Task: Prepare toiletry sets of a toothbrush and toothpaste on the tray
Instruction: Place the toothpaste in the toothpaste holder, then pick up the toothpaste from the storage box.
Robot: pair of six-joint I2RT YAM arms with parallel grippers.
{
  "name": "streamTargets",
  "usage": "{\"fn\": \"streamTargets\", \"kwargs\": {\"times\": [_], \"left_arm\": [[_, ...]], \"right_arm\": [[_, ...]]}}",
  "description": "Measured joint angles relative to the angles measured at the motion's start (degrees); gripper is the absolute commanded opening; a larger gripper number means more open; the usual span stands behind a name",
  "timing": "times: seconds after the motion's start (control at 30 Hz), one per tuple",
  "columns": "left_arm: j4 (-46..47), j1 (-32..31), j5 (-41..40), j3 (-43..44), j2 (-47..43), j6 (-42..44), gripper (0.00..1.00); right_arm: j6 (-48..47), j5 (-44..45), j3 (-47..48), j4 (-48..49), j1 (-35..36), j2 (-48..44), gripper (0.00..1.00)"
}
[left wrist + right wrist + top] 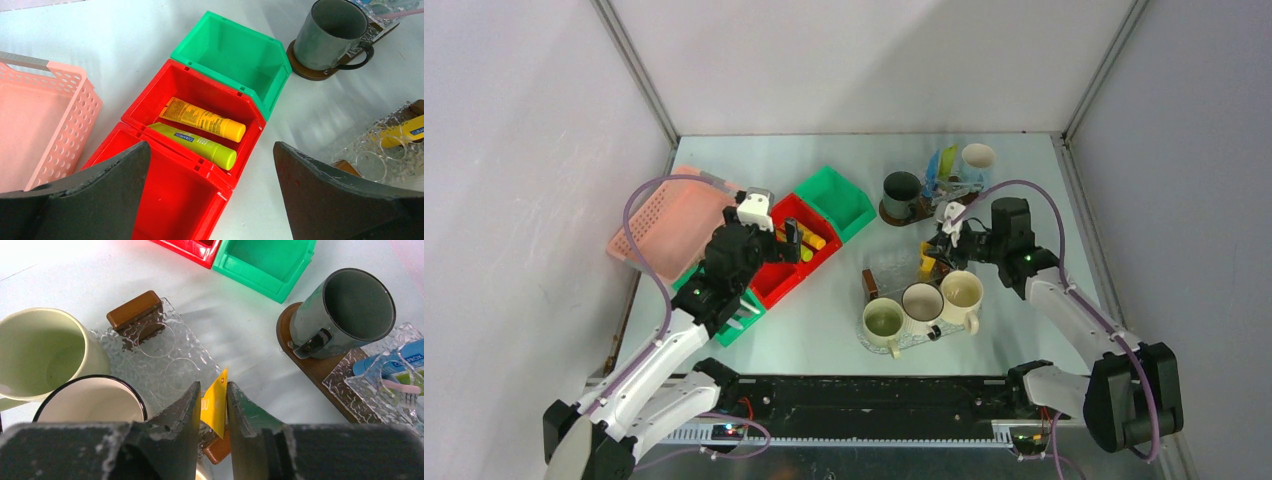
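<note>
A yellow toothpaste tube (215, 405) stands crimped end up between the fingers of my right gripper (214, 390). The jaws are narrowly parted around it, over the near glass tray (165, 355). This tray also carries a cream mug (883, 322), a black-rimmed white mug (922, 301) and another cream mug (962, 290). My left gripper (211, 150) hangs wide open and empty above a red bin (165, 200). The neighbouring red bin holds an orange-yellow tube (205, 117) and a yellow-green tube (200, 145). A pink toothbrush (397, 388) and a blue tube (400, 360) stand in the far tray.
A dark mug (350, 310) stands on a brown coaster, and a pale blue mug (977, 158) stands behind it. An empty green bin (235, 55) adjoins the red bins. A pink perforated basket (35, 125) sits at the left. Grey walls enclose the table.
</note>
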Motion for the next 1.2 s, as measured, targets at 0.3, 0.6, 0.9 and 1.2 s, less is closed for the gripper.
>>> {"fn": "streamTargets", "kwargs": {"times": [0.3, 0.6, 0.9, 1.2], "left_arm": [[-0.9, 0.0, 0.0, 0.1, 0.2, -2.2, 1.00], [-9.9, 0.0, -2.3, 10.3, 9.4, -14.7, 1.00], [-26.0, -0.2, -7.2, 26.9, 23.9, -29.2, 0.86], [-38.4, -0.5, -9.1, 41.7, 39.4, -39.8, 0.52]], "right_arm": [[2.7, 2.4, 0.0, 0.0, 0.0, -7.5, 0.61], [12.7, 11.8, 0.0, 1.2, 0.1, -18.5, 0.78], [21.6, 23.2, 3.8, -5.8, 0.1, -23.5, 0.78], [23.5, 28.2, 3.9, -11.2, 0.1, -27.5, 0.78]]}}
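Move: The right hand, fingers already partly open, is around the top of the yellow toothpaste standing in the holder, its middle some 5 cm below. The holder's centre lies about 4 cm left, level; the cream mug 6 cm right and 7 back, the black-rimmed mug 2 left and 9 back. For the left hand, the golden toothpaste lies about 7 cm ahead, 5 right and 18 below; the lime toothpaste 5 ahead, 3 right; the green bin 15 ahead, 11 right. The right fingers open wide and come free of the standing yellow toothpaste, the hand climbing about 11 cm off the holder, then swinging right while turning clockwise. The left hand, empty, sets off forward and somewhat right, then also down, towards the two toothpastes in the red bin, tipping its fingers down and turning counter-clockwise some 30 degrees as they begin to close. ##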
